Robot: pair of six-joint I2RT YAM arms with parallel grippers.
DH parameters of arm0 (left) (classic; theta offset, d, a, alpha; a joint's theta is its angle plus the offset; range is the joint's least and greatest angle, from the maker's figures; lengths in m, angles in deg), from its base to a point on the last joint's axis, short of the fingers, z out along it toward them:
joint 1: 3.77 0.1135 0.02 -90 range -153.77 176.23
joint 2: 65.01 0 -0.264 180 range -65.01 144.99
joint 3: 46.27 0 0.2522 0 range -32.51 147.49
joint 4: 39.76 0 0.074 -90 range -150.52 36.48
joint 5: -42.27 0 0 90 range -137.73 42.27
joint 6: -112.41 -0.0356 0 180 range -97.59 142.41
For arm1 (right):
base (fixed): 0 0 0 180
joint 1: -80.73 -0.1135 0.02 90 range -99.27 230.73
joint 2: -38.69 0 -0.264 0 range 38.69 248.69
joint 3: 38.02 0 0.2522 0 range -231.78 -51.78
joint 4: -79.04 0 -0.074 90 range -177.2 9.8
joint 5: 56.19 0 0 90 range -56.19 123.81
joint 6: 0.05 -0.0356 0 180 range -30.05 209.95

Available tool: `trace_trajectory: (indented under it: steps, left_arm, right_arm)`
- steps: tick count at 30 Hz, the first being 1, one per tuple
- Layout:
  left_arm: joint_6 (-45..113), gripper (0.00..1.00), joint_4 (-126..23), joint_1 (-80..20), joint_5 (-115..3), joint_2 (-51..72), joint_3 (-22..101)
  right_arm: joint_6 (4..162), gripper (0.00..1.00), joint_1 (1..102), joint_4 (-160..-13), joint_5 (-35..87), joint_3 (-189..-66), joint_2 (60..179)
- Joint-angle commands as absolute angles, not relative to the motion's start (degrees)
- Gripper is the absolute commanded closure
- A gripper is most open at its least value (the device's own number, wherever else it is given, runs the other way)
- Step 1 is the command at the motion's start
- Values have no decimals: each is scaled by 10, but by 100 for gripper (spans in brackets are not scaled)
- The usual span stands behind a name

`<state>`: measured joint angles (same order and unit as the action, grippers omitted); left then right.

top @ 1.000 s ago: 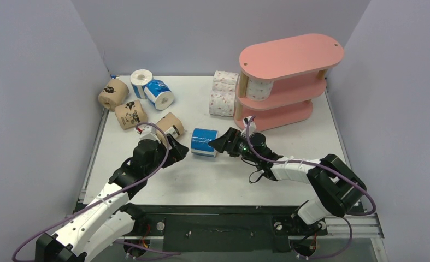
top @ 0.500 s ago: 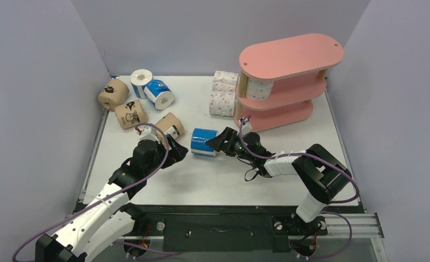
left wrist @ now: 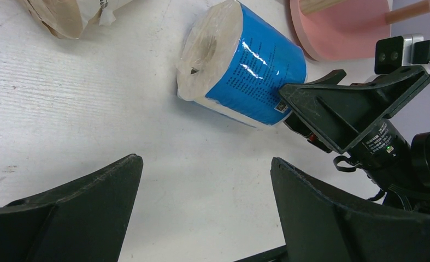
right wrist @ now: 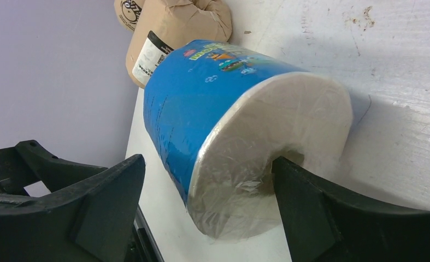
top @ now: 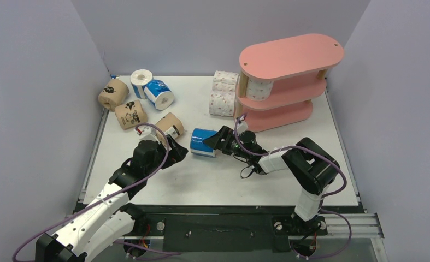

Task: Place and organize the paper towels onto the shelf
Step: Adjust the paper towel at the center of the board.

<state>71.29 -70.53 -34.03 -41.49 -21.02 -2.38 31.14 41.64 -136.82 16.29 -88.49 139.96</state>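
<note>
A blue paper towel roll (top: 202, 142) lies on its side mid-table. My right gripper (top: 217, 142) is open, and its jaws straddle the roll's white right end (right wrist: 267, 158). One finger (right wrist: 322, 213) touches that end near the core and the other stands apart. My left gripper (top: 175, 151) hangs open over bare table just left of the roll (left wrist: 251, 65). The pink shelf (top: 289, 54) stands at the back right with one pink-dotted roll (top: 260, 88) on its middle tier.
Pink-dotted rolls (top: 223, 95) are stacked left of the shelf. Three brown rolls (top: 130, 113) and two blue rolls (top: 159, 93) lie at the back left; the nearest brown one (top: 170, 125) is right behind my left gripper. Walls close both sides.
My right gripper has slid left until its jaws are around the blue roll's end, nudging the roll slightly left. The left arm has not moved.
</note>
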Motion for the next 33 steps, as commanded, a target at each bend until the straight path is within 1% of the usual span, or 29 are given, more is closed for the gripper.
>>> trace_trajectory:
  steps: [1, 5, 6, 7, 8, 12, 18, 21, 23, 25, 26, 27, 28, 29, 30, 31, 32, 33]
  left_arm:
    - [709, 14, -700, -338, -405, -211, -24]
    - [710, 14, -700, -338, -405, -213, -26]
    - [710, 14, -701, -338, -405, -215, -27]
    - [711, 14, -701, -338, -405, -215, -27]
    - [711, 14, -701, -338, -405, -217, -28]
    - [712, 14, -701, -338, -405, -221, -30]
    - [714, 14, -699, -338, -409, -229, -36]
    - [714, 14, -700, -337, -409, -233, -37]
    - [713, 14, -706, -337, -409, -238, -35]
    - [709, 14, -712, -337, -408, -245, -32]
    - [708, 14, -715, -337, -407, -247, -31]
    - [707, 13, -718, -337, -406, -252, -30]
    - [707, 13, -719, -337, -406, -254, -30]
    - [707, 13, -718, -336, -405, -256, -31]
    - [707, 13, -718, -336, -406, -258, -32]
    - [708, 13, -714, -335, -407, -258, -34]
    - [709, 13, -712, -335, -409, -257, -36]
    - [711, 13, -705, -335, -410, -256, -40]
  right_arm:
    - [308, 21, 413, -1423, 153, -906, 1412]
    - [305, 31, 413, -1440, 153, -900, 1414]
    - [304, 36, 414, -1442, 153, -898, 1413]
    - [304, 38, 414, -1444, 154, -896, 1409]
    - [306, 44, 413, -1444, 154, -894, 1407]
    - [314, 56, 414, -1434, 155, -889, 1391]
    - [334, 68, 413, -1402, 158, -875, 1348]
    - [362, 72, 414, -1365, 167, -861, 1308]
    - [399, 73, 415, -1295, 183, -856, 1259]
    - [461, 75, 411, -1177, 216, -863, 1192]
    - [485, 75, 406, -1072, 246, -880, 1141]
    - [535, 76, 401, -1021, 263, -889, 1120]
    - [559, 76, 390, -923, 300, -912, 1078]
    - [604, 76, 384, -872, 318, -925, 1060]
    - [622, 76, 371, -780, 361, -948, 1032]
    - [652, 76, 365, -740, 380, -959, 1020]
    - [662, 76, 352, -664, 417, -977, 1003]
    - [676, 76, 345, -631, 432, -985, 996]
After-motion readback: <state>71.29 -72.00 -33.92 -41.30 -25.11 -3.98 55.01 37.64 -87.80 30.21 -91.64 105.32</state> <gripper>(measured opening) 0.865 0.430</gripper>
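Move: In front of the open right hand lies the blue-wrapped paper towel, its middle about 4 cm to the left, 1 cm ahead and 3 cm below. The brown paper roll lies some 15 cm left and 7 cm ahead, the flowered rolls about 15 cm ahead and 4 cm right, and the shelf's bottom board roughly 12 cm ahead and 23 cm right. From the idle left hand the blue roll is 7 cm right, 6 cm ahead and 8 cm down. Closing on the wall of the blue roll from its right end, the right hand nearly stays in place while one finger shuts on the wrapper outside and the other in the core mouth. Keeping that pinch, it then speeds off right, up and back, about 11 cm in all, away from the left hand, its fingertips dipping as it rolls counter-clockwise seen from behind, some 30 degrees altogether. ##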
